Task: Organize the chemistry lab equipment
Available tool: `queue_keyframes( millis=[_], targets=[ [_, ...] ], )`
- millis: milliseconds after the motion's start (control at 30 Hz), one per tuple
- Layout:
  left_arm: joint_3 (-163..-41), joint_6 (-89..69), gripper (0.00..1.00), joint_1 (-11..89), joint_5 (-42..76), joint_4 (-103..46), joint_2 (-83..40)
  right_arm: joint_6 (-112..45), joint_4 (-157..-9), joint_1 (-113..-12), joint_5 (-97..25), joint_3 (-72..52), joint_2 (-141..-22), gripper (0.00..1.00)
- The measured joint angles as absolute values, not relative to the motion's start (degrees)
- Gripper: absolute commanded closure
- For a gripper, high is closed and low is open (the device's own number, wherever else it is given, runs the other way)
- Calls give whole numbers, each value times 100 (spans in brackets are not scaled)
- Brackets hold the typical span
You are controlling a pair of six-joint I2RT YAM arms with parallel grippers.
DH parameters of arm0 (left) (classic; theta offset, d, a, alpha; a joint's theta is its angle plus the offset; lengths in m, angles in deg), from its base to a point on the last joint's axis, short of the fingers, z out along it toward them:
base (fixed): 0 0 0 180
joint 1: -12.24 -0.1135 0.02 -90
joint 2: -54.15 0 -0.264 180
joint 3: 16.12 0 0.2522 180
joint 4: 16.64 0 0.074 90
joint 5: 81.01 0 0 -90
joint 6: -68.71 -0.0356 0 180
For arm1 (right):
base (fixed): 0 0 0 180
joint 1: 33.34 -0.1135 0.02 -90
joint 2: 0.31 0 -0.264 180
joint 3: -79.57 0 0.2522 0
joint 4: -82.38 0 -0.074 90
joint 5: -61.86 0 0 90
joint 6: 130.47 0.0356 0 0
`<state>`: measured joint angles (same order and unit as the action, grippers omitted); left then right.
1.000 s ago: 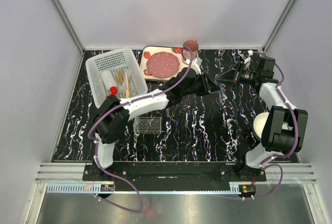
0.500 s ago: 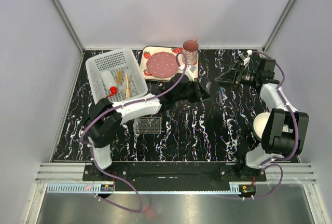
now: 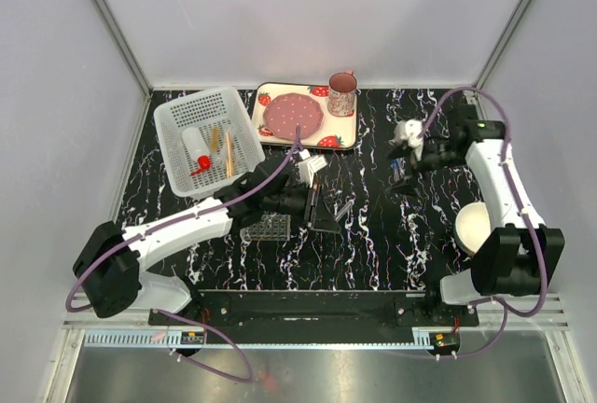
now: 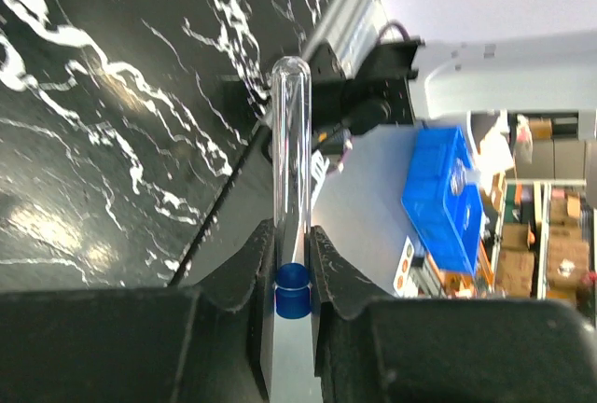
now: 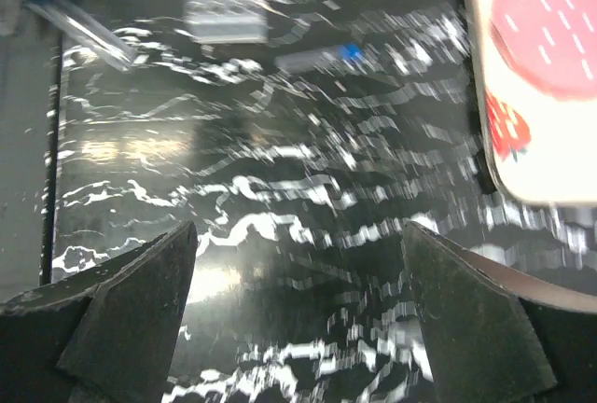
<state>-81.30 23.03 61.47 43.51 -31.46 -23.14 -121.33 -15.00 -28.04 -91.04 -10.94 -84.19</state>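
Observation:
My left gripper (image 4: 291, 235) is shut on a clear tube (image 4: 290, 142) just above its blue cap (image 4: 292, 289). In the top view it (image 3: 320, 207) hangs right of the clear grid rack (image 3: 269, 226). Another blue-capped tube (image 5: 322, 56) lies on the black table. My right gripper (image 5: 298, 310) stands wide open and holds nothing. In the top view it (image 3: 408, 165) is at the right, near more blue-tipped tubes (image 3: 396, 168). The white basket (image 3: 187, 114) holds the red-capped bottle (image 3: 198, 162) and wooden sticks (image 3: 227, 151).
A strawberry tray (image 3: 338, 134) with a pink plate (image 3: 293, 116) and mug (image 3: 342, 93) stands at the back. A cream bowl (image 3: 471, 224) sits beside the right arm. White walls close in the table on three sides.
The grippers met mid-table, then parted. My right gripper opened wide and moved slightly toward the front. My left arm pulled back toward the rack with the tube.

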Motion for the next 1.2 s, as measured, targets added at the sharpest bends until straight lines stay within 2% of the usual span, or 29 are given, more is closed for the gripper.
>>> queue_keyframes(
  millis=[133, 233, 367, 467, 500, 700, 800, 867, 967, 1033, 1133, 1200],
  targets=[
    [-8102, 2056, 95, 6149, 4908, -3618, -2247, -12931, -1135, -4165, -8831, -834, -8060, 5],
    [-8126, 1901, 95, 6149, 5203, -3972, -2330, -12826, -1126, -5239, -8562, -594, -7761, 8],
    [-8196, 1807, 95, 6149, 5370, -4236, -2463, -12627, -1161, -6104, -8265, -531, -7627, 15],
    [-8220, 1792, 95, 6149, 5424, -4284, -2465, -12498, -1225, -6373, -8044, -463, -7621, 23],
    [-8222, 1796, 95, 6149, 5431, -4280, -2465, -12448, -1244, -6434, -7972, -430, -7619, 29],
    [-8222, 1907, 95, 6149, 5582, -4164, -2465, -11963, -1596, -6738, -7484, -273, -7619, 43],
    [-8222, 1927, 95, 6149, 5638, -4116, -2465, -11764, -1797, -6858, -7349, -273, -7649, 55],
    [-8222, 1929, 94, 6149, 5645, -4107, -2465, -11692, -1859, -6939, -7296, -275, -7684, 65],
    [-8222, 1929, 93, 6149, 5662, -4112, -2465, -11602, -1898, -7042, -7235, -275, -7730, 75],
    [-8220, 1929, 93, 6149, 5676, -4116, -2459, -11578, -1909, -7053, -7231, -277, -7730, 77],
    [-8178, 1929, 84, 6123, 5671, -4110, -2378, -11602, -1828, -7075, -7244, -275, -7721, 80],
    [-8165, 1966, 73, 6097, 5658, -4125, -2293, -11633, -1821, -7083, -7279, -275, -7693, 85]
  ],
)
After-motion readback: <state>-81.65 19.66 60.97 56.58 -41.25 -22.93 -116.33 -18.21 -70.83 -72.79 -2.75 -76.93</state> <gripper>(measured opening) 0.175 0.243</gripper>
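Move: The blue-capped test tube already sits in the left fingers by its cap; its middle is roughly 3 cm ahead and 4 cm right of that hand, 1 cm below. From the open right hand it lies about 11 cm back, 13 cm left and 3 cm below. The tube rack is level ahead with the right hand, some 31 cm left; the loose blue-capped tube is about 7 cm ahead and 23 cm left, both about 17 cm below. Right hand sweeps back and left about 19 cm, pinching the tube's bare end; left draws back about 5 cm, still holding. ##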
